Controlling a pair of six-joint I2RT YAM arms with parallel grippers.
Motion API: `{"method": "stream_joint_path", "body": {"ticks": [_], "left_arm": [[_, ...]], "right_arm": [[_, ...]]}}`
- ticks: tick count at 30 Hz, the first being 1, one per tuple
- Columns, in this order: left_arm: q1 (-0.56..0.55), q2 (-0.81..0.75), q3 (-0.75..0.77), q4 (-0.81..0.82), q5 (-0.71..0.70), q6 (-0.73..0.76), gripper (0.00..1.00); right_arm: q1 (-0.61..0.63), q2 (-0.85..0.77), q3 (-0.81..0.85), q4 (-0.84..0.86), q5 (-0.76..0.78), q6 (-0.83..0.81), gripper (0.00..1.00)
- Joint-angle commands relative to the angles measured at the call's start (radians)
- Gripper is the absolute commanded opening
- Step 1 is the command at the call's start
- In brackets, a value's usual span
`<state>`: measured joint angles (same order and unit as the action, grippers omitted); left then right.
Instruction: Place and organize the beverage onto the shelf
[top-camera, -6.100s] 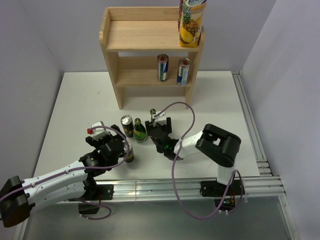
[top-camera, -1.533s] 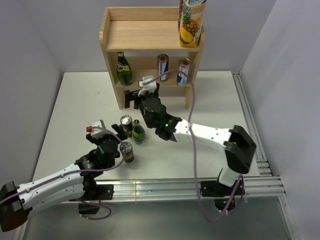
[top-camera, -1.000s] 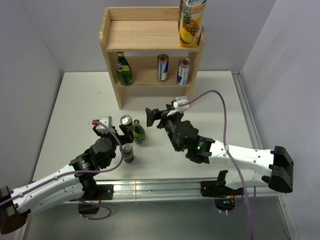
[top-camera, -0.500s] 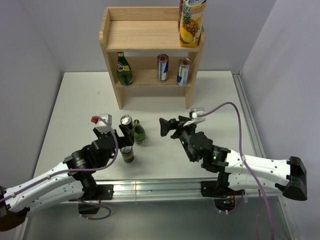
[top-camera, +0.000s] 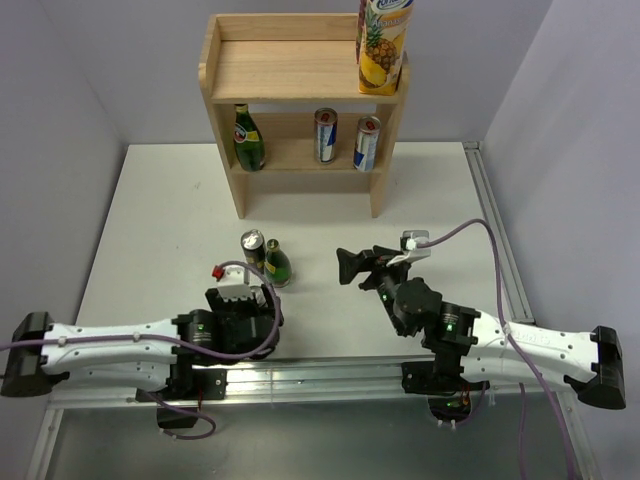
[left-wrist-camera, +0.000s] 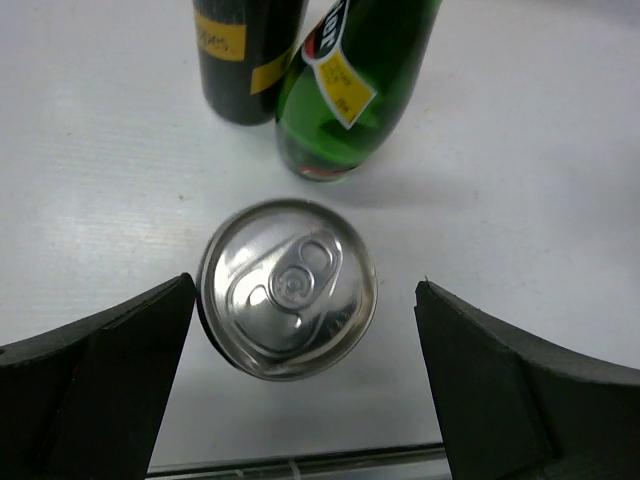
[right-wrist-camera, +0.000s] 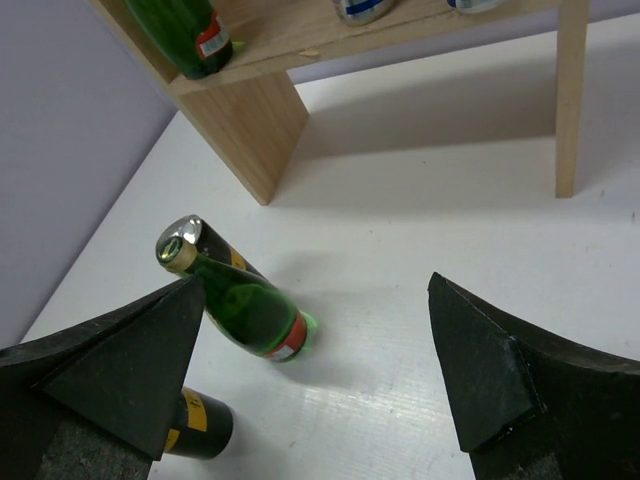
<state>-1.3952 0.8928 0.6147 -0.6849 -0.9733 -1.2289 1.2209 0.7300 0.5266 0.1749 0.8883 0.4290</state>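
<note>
The wooden shelf (top-camera: 300, 70) stands at the back. A pineapple juice carton (top-camera: 384, 45) is on its top board. A green bottle (top-camera: 249, 138) and two cans (top-camera: 326, 135) stand on the lower tier. On the table stand a second green bottle (top-camera: 277, 264), a dark can (top-camera: 252, 244) and another dark can (left-wrist-camera: 288, 288). My left gripper (top-camera: 250, 302) hangs open over that can, whose silver top lies between the fingers (left-wrist-camera: 100, 380); the top view hides it. My right gripper (top-camera: 358, 266) is open and empty, right of the table bottle (right-wrist-camera: 245, 300).
The shelf's left side panel (right-wrist-camera: 250, 130) and a thin right post (right-wrist-camera: 570, 100) rise ahead of my right gripper. A metal rail (top-camera: 500, 260) runs along the table's right edge and another along the near edge. Purple walls close in on three sides.
My right gripper has pulled back from the shelf to the table's right, empty, with a green bottle now on the lower tier. My left gripper has moved over the nearest can.
</note>
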Motion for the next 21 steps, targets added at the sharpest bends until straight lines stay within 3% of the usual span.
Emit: {"method": "stream_joint_path", "body": {"ticks": [1, 11, 21], "left_arm": [[-0.063, 0.115, 0.068, -0.250, -0.152, -0.378, 0.99], [-0.134, 0.363, 0.075, -0.577, -0.254, -1.026, 0.99], [-0.153, 0.570, 0.102, -0.489, -0.329, -1.040, 0.99]], "right_arm": [[0.009, -0.044, -0.019, -0.026, 0.038, 0.039, 1.00], [0.009, -0.086, -0.054, -0.043, 0.050, 0.051, 1.00], [0.011, -0.081, -0.068, -0.035, 0.046, 0.060, 1.00]]}}
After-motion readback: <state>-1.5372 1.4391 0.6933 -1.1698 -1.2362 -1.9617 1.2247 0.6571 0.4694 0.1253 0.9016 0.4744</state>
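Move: The near black can stands upright about 2 cm ahead of the left hand and some 2 cm to its left, its middle roughly 7 cm below. Beyond it, the green bottle is about 12 cm ahead and 4 cm right of this hand, and the far black can 15 cm ahead and 2 cm left. From the right hand the near can lies some 25 cm left, 2 cm back and 19 cm below. Open left hand sinks about 4.5 cm and shifts 3 cm left, rolling left-side-up, its fingers straddling the near can. ##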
